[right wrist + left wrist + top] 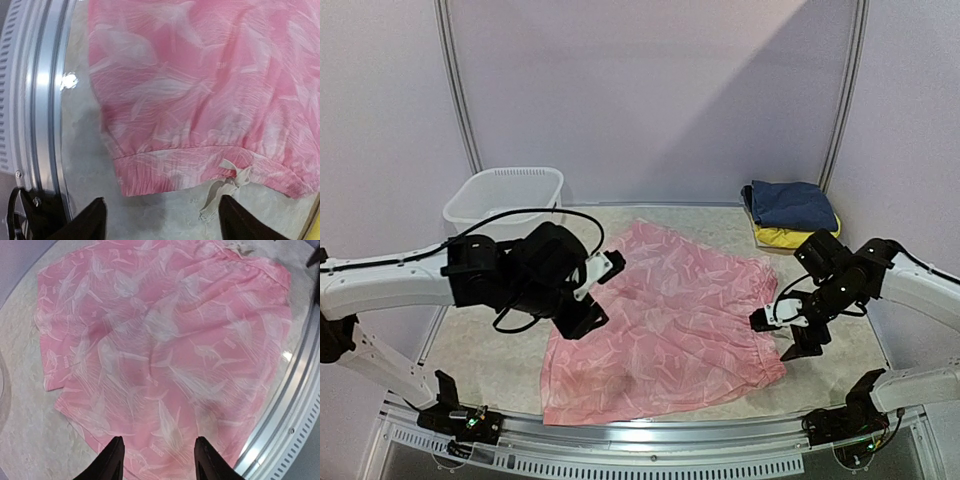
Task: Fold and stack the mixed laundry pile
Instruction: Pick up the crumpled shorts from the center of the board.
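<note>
A pink garment with a pale fish print point(660, 320) lies spread flat in the middle of the table. My left gripper point(592, 293) hovers over its left edge, open and holding nothing. The left wrist view shows the pink cloth point(165, 340) below the gripper point(159, 452). My right gripper point(785, 333) is open just off the garment's right edge. In the right wrist view, the elastic waistband point(200, 165) and its white drawstring point(225, 186) lie just ahead of the gripper point(165, 215). A folded navy garment point(790, 203) rests on a folded yellow one point(788, 238) at the back right.
A white plastic slotted basket point(505, 198) stands at the back left corner. The table's metal front rim point(650, 428) runs along the near edge, close to the garment's near hem. Bare table surface point(480, 350) shows left of the garment.
</note>
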### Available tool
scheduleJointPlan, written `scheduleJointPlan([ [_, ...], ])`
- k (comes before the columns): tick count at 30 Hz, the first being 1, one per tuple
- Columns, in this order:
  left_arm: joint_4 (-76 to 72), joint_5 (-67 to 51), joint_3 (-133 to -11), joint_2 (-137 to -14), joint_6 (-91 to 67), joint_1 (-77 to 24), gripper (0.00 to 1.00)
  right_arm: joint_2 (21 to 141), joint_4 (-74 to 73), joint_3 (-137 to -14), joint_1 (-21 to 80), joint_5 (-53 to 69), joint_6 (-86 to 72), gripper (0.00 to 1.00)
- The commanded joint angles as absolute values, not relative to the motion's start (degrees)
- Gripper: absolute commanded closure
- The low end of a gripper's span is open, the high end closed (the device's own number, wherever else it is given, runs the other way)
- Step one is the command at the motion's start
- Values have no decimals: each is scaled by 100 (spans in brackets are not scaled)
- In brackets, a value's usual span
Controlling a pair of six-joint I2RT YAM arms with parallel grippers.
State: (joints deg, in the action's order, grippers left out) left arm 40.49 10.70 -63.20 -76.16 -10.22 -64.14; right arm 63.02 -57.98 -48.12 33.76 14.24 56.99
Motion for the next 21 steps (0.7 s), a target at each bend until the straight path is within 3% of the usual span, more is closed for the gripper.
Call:
scheduleJointPlan([
  [1, 4795, 1185, -5997, -7336, -1000, -7195, 53, 6673, -6717, -5336, 3423, 2090, 6211, 37],
  [9, 5678, 1038, -6025, -8329, -1262, -8632, 55, 5883, -6297, -4261, 4083, 1570, 6874, 44],
  [21, 5778, 1844, -5820, -8665, -2238, -8937, 51, 5993, -5011, -3323, 4141, 971, 6893, 46],
])
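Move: The shorts' near-left corner, by the metal rail, lies about 14 cm back, 7 cm left and 17 cm below the left hand; the shorts' middle is some 9 cm ahead and 17 cm to this hand's right. From the right hand, the near waistband corner is about 4 cm back, 4 cm left and 11 cm down; the drawstring lies roughly 9 cm ahead and 3 cm left. Draw the left gripper back about 13 cm, then sink it 10 cm towards the shorts' near-left corner, drifting slightly left; swing its rightward-slanting fingers nearly straight down and keep them half open. Meanwhile bring the right gripper back, then down, about 5 cm each, towards the near waistband corner, turning counter-clockwise and narrowing its fingers to half open. ##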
